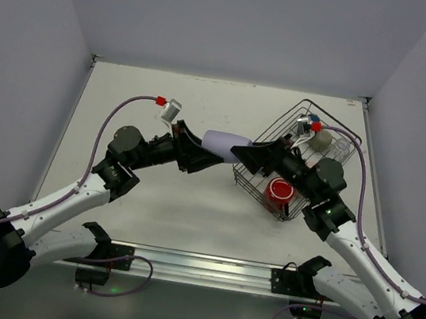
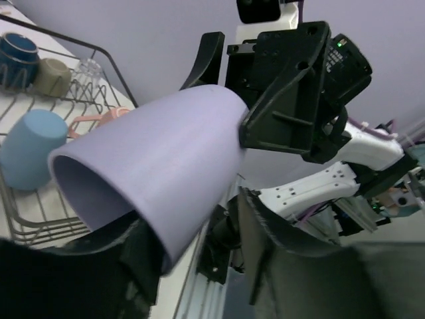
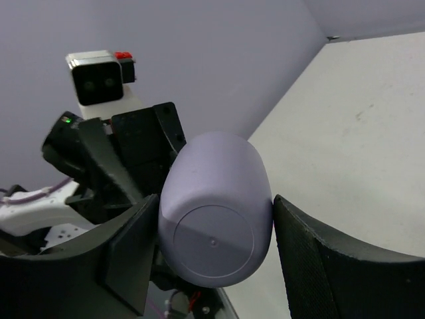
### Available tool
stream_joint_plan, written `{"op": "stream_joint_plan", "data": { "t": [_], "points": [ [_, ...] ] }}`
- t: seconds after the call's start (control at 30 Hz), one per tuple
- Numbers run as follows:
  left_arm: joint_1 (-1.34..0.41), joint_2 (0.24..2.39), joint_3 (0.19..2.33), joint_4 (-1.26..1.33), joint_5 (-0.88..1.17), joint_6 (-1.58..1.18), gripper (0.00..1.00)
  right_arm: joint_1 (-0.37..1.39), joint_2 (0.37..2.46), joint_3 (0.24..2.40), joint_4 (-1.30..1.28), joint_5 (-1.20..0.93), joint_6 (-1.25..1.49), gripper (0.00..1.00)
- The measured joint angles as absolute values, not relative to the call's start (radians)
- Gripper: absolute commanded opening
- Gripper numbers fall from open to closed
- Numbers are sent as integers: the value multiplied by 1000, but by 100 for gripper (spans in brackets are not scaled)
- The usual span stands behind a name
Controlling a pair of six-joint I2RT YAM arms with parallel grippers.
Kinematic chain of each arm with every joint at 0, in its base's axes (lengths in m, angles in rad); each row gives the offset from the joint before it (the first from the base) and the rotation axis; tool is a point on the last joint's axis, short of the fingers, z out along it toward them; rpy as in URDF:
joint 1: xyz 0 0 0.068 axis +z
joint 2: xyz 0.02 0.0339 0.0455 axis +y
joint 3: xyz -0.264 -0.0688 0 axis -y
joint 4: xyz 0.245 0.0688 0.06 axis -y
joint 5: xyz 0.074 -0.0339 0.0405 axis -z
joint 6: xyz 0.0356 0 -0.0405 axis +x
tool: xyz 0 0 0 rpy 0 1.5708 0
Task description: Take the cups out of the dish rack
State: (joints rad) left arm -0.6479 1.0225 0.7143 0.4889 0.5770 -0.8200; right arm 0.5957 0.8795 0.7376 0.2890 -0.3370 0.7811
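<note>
A lavender cup (image 1: 224,141) hangs on its side above the table between both arms. My right gripper (image 3: 216,232) is shut on its base, a finger pressed on each side. My left gripper (image 2: 199,246) is open around the cup's rim end (image 2: 153,179); one finger touches the wall and the other stands apart. The black wire dish rack (image 1: 269,133) sits at the right and holds a red cup (image 1: 279,192). The left wrist view shows a light blue cup (image 2: 30,156), a dark blue cup (image 2: 16,53), an olive-grey cup (image 2: 53,76) and a pink cup (image 2: 99,119) in it.
The rack (image 2: 66,40) is tilted toward the back right corner, close to the right wall. The right arm reaches across its near-left side. Bare tabletop (image 1: 152,86) lies to the left and behind the cup.
</note>
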Motion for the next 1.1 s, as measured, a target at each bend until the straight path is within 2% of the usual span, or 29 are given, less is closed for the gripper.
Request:
{"op": "stream_joint_plan", "data": {
  "t": [0.03, 0.1, 0.13, 0.2, 0.23, 0.27, 0.43, 0.67, 0.87, 1.1],
  "points": [
    [-644, 1025, 704, 509, 577, -832, 27, 595, 886, 729, 313, -350, 797, 27],
    [-636, 1027, 682, 540, 588, -856, 8, 591, 900, 706, 374, -373, 844, 31],
    [-636, 1026, 674, 567, 599, -870, 0, 582, 910, 689, 406, -377, 873, 43],
    [-638, 1011, 669, 585, 614, -880, 0, 576, 924, 660, 470, -388, 922, 63],
    [-638, 1002, 669, 577, 611, -878, 0, 576, 926, 648, 497, -390, 938, 87],
    [-638, 994, 669, 565, 604, -870, 0, 578, 925, 641, 508, -390, 947, 98],
    [-646, 981, 738, 355, 427, -736, 0, 592, 904, 599, 457, -373, 931, 99],
    [-637, 1051, 1021, -74, 78, -506, 0, 593, 747, 489, 344, -272, 871, 99],
    [-499, 1294, 1195, -309, -88, -361, 0, 594, 729, 499, 202, -256, 756, 99],
    [-303, 1601, 1295, -579, -168, -268, 0, 594, 778, 645, -12, -252, 606, 99]
  ]
}}
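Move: The purple cup is held by its base end in the right hand, its middle about 4 cm to that hand's left. Its mouth is at the half-open left fingers, the cup's middle some 4 cm to the right of the left hand and 1 cm ahead. Down in the rack, roughly 24 cm below the right hand, the light blue cup stands about 16 cm ahead and 11 cm to the right, and the red mug 4 cm ahead and 17 cm right. Closing first, nearly in place, the left fingers pinch the purple cup's wall at its mouth; the right fingers then open and let go of the base. The left hand carries the cup forward and left, nearly level at first, then also steeply down by about 19 cm towards the open table, its wrist swinging round to point down. The right hand sinks some 9 cm towards the rack, open. ##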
